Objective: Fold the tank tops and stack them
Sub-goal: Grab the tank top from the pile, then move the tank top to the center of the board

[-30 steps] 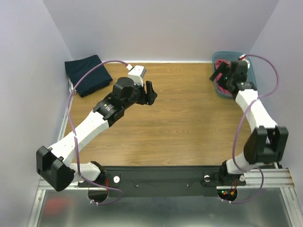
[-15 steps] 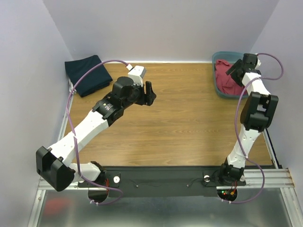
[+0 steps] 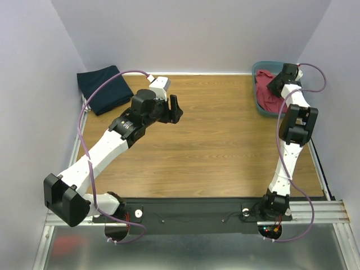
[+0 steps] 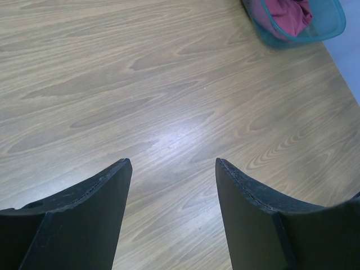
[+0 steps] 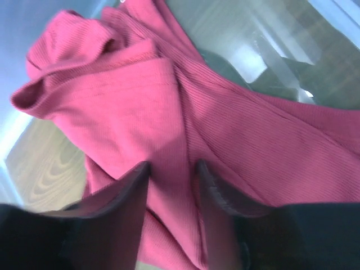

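Observation:
A dark red tank top (image 3: 265,93) lies crumpled in the blue tub (image 3: 260,107) at the back right. My right gripper (image 3: 278,82) reaches down into the tub. In the right wrist view its fingers (image 5: 172,164) press into the red ribbed cloth (image 5: 140,95), a fold of it between them, jaws still apart. A dark navy tank top (image 3: 104,89) lies folded at the back left corner. My left gripper (image 3: 175,108) hovers over the bare wood left of centre, wide open (image 4: 171,162) with nothing between its fingers.
The tub's translucent wall (image 4: 315,35) and the red cloth (image 4: 287,14) show at the top right of the left wrist view. The tub floor (image 5: 253,34) shows beyond the cloth. Purple walls close in the table on the left, back and right.
The right arm has swung down and back, dipping its gripper into the tub, and its jaws have narrowed around the red cloth. The left gripper shifted slightly back and left.

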Motion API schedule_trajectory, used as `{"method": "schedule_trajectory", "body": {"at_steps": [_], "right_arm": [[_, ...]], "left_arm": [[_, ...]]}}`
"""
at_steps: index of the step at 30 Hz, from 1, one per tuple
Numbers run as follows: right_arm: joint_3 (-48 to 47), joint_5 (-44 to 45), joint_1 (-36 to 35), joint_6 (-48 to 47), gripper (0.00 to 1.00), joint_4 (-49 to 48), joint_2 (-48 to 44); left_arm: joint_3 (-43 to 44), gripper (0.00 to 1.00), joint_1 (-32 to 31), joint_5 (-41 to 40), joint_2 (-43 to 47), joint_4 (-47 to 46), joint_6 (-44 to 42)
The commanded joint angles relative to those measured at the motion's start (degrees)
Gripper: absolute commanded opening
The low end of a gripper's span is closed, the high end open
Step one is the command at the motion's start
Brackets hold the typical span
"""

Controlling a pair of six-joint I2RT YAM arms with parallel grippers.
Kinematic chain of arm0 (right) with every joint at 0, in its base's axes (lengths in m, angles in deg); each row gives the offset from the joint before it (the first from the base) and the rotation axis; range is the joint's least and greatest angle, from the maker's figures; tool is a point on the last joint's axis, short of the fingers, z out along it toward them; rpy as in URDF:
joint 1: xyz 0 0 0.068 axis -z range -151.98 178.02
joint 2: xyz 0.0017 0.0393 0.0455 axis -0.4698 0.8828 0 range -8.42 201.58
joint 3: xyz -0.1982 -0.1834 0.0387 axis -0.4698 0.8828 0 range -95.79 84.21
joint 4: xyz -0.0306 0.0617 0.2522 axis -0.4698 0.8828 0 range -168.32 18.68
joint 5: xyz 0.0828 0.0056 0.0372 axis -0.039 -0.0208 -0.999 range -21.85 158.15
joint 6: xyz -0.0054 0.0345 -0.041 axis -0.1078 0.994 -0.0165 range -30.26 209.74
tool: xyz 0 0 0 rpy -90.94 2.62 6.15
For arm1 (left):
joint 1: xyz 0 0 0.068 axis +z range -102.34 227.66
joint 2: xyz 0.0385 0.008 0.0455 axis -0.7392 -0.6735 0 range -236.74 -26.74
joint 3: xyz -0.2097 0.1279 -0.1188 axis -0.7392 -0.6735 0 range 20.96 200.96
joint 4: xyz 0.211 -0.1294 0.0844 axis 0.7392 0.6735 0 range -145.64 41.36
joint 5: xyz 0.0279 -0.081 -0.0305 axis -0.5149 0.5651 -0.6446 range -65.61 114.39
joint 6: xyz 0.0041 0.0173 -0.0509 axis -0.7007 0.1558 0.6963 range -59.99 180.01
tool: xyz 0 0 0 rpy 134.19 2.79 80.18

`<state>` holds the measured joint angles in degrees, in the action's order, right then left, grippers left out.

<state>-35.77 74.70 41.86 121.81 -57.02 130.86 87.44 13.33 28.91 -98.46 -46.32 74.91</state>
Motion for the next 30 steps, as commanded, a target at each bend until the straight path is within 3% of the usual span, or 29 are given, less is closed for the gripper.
{"method": "schedule_trajectory", "body": {"at_steps": [1,3,10,25,30], "right_arm": [[-2.63,-1.45,-0.05,0.97,0.40,-1.52,1.00],[-2.71,-0.84,0.04,1.15,0.24,-1.61,-0.41],[-4.55,-0.31,0.04,0.45,0.00,-1.61,-5.86],[-6.23,-2.41,0.04,-1.05,0.00,-1.79,-25.63],[-6.49,-14.79,-1.36,-0.52,0.00,-2.05,-33.79]], "left_arm": [[1.81,0.72,0.66,1.29,0.18,-1.85,0.05],[1.73,0.72,0.75,1.03,0.18,-2.03,0.22],[1.73,0.72,1.28,0.85,0.53,-2.12,0.40],[1.29,0.72,2.68,-0.29,1.76,-3.08,0.84],[0.85,0.71,4.09,-2.40,2.90,-3.78,1.89]]}}
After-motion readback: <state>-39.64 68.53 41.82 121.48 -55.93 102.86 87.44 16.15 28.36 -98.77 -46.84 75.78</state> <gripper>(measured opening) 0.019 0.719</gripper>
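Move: A red tank top lies crumpled in the teal bin, with a fold already between the right gripper's open fingertips; its middle is level with the hand fore and aft, about 1 cm left and 2 cm below. The bin's middle is some 4 cm to the hand's right, neither ahead nor back, and about 4 cm down. From the left gripper, the tank top is roughly 29 cm ahead, 56 cm right and 25 cm lower. Hold the right gripper nearly still down in the bin and shut its half-open fingers on the fold of the red tank top. Keep that pinch and raise the hand, slowly at first, then fast, about 32 cm straight up, easing back some 5 cm near the top while the fingers tilt up about 30 degrees towards level. ##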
